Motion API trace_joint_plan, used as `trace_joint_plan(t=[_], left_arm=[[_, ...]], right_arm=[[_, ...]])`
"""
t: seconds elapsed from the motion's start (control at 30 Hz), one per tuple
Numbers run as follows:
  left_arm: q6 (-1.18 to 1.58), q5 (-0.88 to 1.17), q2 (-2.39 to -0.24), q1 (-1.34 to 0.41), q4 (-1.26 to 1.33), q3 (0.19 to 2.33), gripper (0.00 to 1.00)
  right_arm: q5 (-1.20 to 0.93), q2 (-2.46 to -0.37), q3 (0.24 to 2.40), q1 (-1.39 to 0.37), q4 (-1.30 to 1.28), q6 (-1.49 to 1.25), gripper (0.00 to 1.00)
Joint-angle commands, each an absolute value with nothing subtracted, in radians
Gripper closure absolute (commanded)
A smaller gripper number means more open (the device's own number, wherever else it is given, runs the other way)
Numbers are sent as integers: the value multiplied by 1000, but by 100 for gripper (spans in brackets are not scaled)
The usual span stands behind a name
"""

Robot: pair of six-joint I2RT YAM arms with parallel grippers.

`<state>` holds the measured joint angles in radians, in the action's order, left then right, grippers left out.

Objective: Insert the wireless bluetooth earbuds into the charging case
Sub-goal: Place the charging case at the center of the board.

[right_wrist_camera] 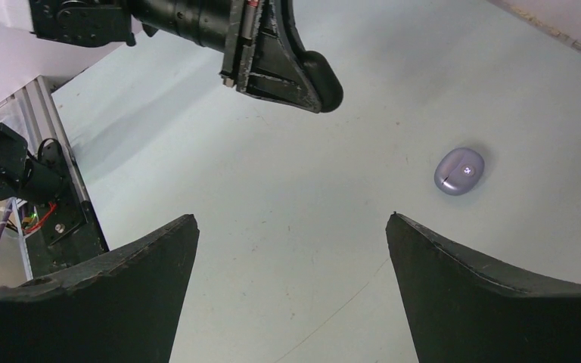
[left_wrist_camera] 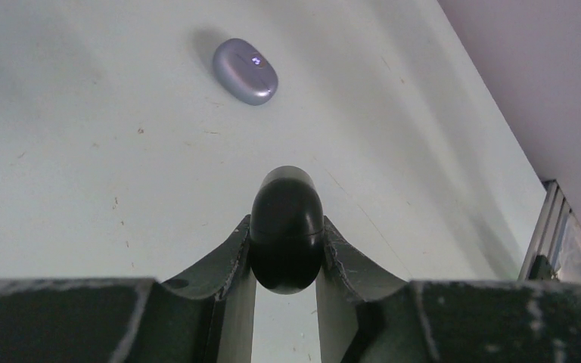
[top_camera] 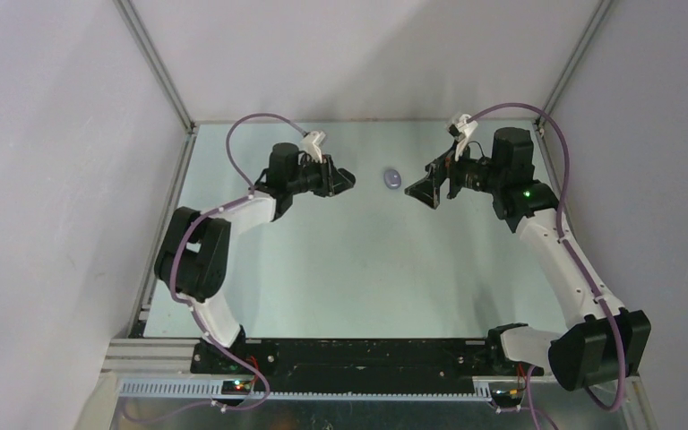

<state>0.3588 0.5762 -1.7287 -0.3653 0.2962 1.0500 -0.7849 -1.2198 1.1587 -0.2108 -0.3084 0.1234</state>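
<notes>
A closed, glossy black charging case (left_wrist_camera: 287,200) with a seam round its middle sits pinched between the fingers of my left gripper (left_wrist_camera: 287,224), held above the table. A closed pale purple charging case (top_camera: 392,177) with a small lit dot lies flat on the table between the two grippers, also in the left wrist view (left_wrist_camera: 245,71) and the right wrist view (right_wrist_camera: 459,170). My right gripper (right_wrist_camera: 291,219) hangs wide open with nothing in it, just right of the purple case (top_camera: 421,191). No wireless bluetooth earbuds show in any view.
White walls and aluminium frame posts (top_camera: 157,67) close in the pale green table (top_camera: 349,269) on three sides. In the right wrist view the left gripper (right_wrist_camera: 302,76) hangs opposite, and a frame rail with wiring (right_wrist_camera: 41,189) runs along the table's left edge.
</notes>
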Motion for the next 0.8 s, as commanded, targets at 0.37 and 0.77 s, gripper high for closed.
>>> trace_joint_plan(t=[0.37,0.77], left_arm=[[535,516,-1890,-360,322,1174,94],[543,502,-2014,-359,234,1264,87]], right_arm=[[-803,-1192,1160,-203,-280,126,1],[-824,-1228,1160,-203,-281,120,1]])
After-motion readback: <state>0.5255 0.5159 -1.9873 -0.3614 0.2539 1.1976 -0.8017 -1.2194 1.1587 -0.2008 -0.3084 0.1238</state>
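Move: The left hand still holds the black charging case. Its spot on the bare middle of the board lies roughly 5 cm ahead of this hand, 3 cm to its right and some 14 cm below. The purple case lies about 11 cm ahead and 11 cm to the right, some 13 cm lower. From the open, idle right hand, that bare spot is about 16 cm ahead, 13 cm to its left and 29 cm down. Downward and a little forward, the left hand lowers the pinched black charging case about 7 cm towards the bare board, coming some 3.5 cm farther out and nearer the purple case. The wrist tips the fingers about 15 degrees more steeply downward and swings slightly counter-clockwise. The fingers keep their hold. ##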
